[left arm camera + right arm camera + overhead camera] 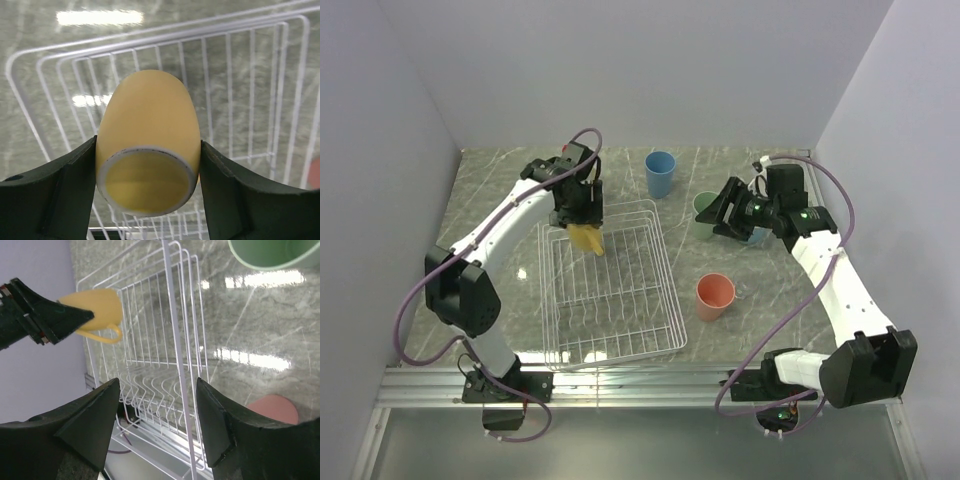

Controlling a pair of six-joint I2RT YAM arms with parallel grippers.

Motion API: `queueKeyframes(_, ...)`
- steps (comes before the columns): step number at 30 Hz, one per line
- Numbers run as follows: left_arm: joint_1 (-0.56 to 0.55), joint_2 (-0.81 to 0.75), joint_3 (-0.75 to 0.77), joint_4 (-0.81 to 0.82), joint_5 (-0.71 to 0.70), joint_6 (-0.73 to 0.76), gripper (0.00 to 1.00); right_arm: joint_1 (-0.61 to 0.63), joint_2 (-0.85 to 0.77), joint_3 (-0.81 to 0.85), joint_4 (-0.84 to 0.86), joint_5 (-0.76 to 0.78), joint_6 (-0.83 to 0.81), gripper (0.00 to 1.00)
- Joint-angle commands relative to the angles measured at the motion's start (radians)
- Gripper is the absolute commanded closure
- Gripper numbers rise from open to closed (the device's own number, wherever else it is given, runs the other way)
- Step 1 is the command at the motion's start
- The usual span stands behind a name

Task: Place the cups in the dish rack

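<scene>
My left gripper (582,218) is shut on the yellow mug (588,240) and holds it tilted above the far part of the white wire dish rack (665,300). In the left wrist view the mug (147,130) sits between both fingers (55,195), its closed base toward the camera. My right gripper (722,212) is open and empty beside the green cup (703,218). The blue cup (660,173) stands behind the rack, the salmon cup (714,296) to its right. A bit of light blue (758,238) shows under the right wrist. The beige cup is out of view.
The right wrist view shows the rack wires (170,315), the yellow mug (97,307) with its handle down, the green cup's rim (270,252) and the salmon cup (272,407). White walls enclose the grey marble table (500,200); a metal rail (620,385) runs along the near edge.
</scene>
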Motion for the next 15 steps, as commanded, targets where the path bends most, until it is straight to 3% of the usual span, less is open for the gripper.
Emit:
queueKeyframes(1,0.000,0.000,-0.003,0.018,-0.137,0.053,1.00,-0.007,-0.021,-0.011,-0.006,0.003,-0.012,0.31)
queueKeyframes(4,0.002,0.023,-0.058,0.046,-0.180,0.090,1.00,-0.007,-0.024,-0.011,-0.024,0.015,-0.026,0.31)
queueKeyframes(15,0.025,0.063,-0.193,0.155,-0.115,0.089,0.99,-0.007,-0.012,0.053,-0.098,0.067,-0.061,0.31)
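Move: The yellow cup is already in the left hand's fingers. Its place, the far-left part of the dish rack, lies about 3 cm ahead of that hand, 3 cm to its left and some 13 cm below. The tan cup stands about 11 cm straight ahead of the hand, the blue cup roughly 13 cm ahead and 15 cm to the right. From the right hand, that place in the rack is about 6 cm ahead, 25 cm left and 20 cm below. The yellow cup, still pinched between the left hand's fingers, is first carried to the left and then mostly lowered towards the wires at the far-left end of the rack. The hand drops about 7.5 cm and shifts some 3 cm left. Its left side tilts up some 10 degrees, the grip stays unchanged, and the descent levels off at the end. ##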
